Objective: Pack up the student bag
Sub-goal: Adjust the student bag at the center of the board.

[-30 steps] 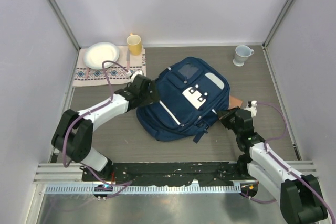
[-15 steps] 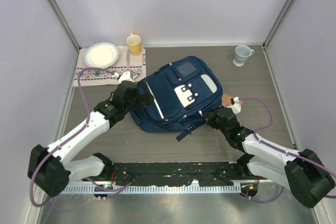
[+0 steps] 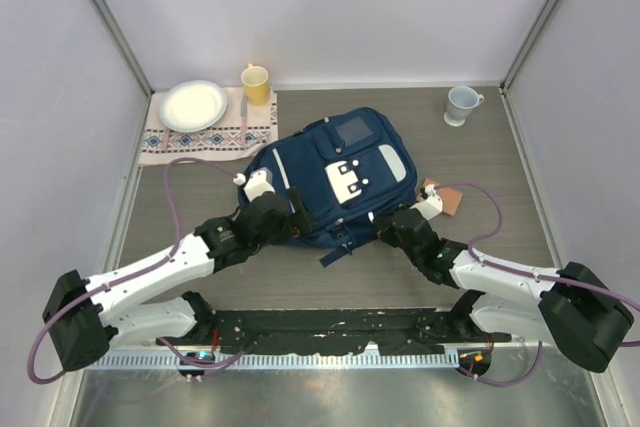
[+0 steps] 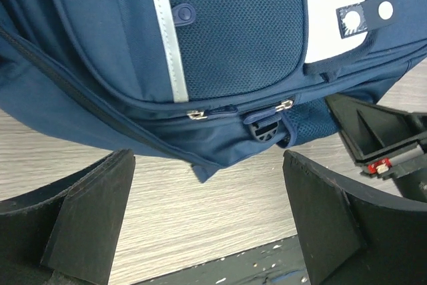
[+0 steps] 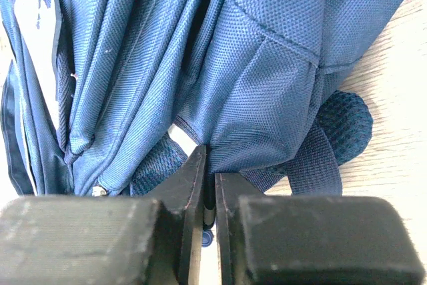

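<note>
The student bag (image 3: 340,172), navy with white stripes and a white buckled flap, lies flat in the middle of the table. My left gripper (image 3: 290,217) is at its near left edge, open wide; in the left wrist view its fingers (image 4: 93,211) straddle bare table just below the bag's (image 4: 233,31) zipper pulls. My right gripper (image 3: 388,227) is at the bag's near right corner. In the right wrist view its jaws (image 5: 209,158) stand almost together on a thin dark fold of the bag (image 5: 267,65).
A white plate (image 3: 194,104) rests on a patterned cloth (image 3: 200,139) at the far left, with a yellow cup (image 3: 256,84) beside it. A white mug (image 3: 461,104) stands far right. A small brown item (image 3: 448,197) lies by the right wrist. The black base rail (image 3: 330,327) runs along the near edge.
The bag has slid a little left, with the right gripper at its corner. The right gripper has moved left, and the left one has risen a little.
</note>
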Robot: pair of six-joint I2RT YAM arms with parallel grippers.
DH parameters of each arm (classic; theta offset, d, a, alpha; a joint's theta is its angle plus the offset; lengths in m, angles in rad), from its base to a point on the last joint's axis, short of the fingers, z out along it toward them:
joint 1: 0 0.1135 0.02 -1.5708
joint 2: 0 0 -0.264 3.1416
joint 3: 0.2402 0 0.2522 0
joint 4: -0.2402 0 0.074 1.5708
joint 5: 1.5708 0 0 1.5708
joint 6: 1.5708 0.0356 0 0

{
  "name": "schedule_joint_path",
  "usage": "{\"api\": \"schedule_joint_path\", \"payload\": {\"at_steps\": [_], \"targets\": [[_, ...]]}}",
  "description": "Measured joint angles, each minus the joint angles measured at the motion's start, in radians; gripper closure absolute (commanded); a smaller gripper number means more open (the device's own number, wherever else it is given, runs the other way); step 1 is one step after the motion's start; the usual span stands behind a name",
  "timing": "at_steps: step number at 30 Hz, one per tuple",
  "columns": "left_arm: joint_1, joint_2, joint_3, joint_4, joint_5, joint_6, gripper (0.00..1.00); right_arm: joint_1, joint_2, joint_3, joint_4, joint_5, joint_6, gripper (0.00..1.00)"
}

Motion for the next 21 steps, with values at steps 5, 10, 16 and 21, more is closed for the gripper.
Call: {"api": "schedule_joint_path", "payload": {"at_steps": [5,10,16,21], "targets": [[-0.042,0.087,-0.006,0.063,-0.03,-0.108,0.13,0.035,0.0,0.01,-0.019,0.038,0.0,0.91],[-0.069,0.121,-0.041,0.148,-0.057,-0.199,0.24,0.06,0.0,0.013,-0.029,0.069,0.0,0.92],[-0.074,0.169,-0.044,0.224,-0.1,-0.297,0.38,0.079,0.0,0.014,-0.033,0.086,0.0,0.93],[-0.074,0.256,-0.044,0.246,-0.109,-0.364,0.44,0.083,0.0,0.018,-0.042,0.093,-0.001,0.93]]}}
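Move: Just ahead and to the right of the open left gripper lies the bag's near edge with its metal zip pulls, about 2 cm forward, 5 cm right and 8 cm below. The white patch sits some 7 cm ahead, 9 cm right and 5 cm down; the dangling strap end about 6 cm back, 7 cm right and 12 cm down. From the right gripper, already shut on the near right corner, that edge is roughly 12 cm left, level fore and aft and in height. Sweeping right and down by about 4.5 cm each way, with a late 2 cm forward, the left hand closes in on the bag's near edge by the zip pulls, turning some 15 degrees counter-clockwise and rolling its left side down. Its fingers narrow from wide open to a little over half, astride the edge; contact can't be made out. The right hand keeps its pinch on the corner, barely moving. ##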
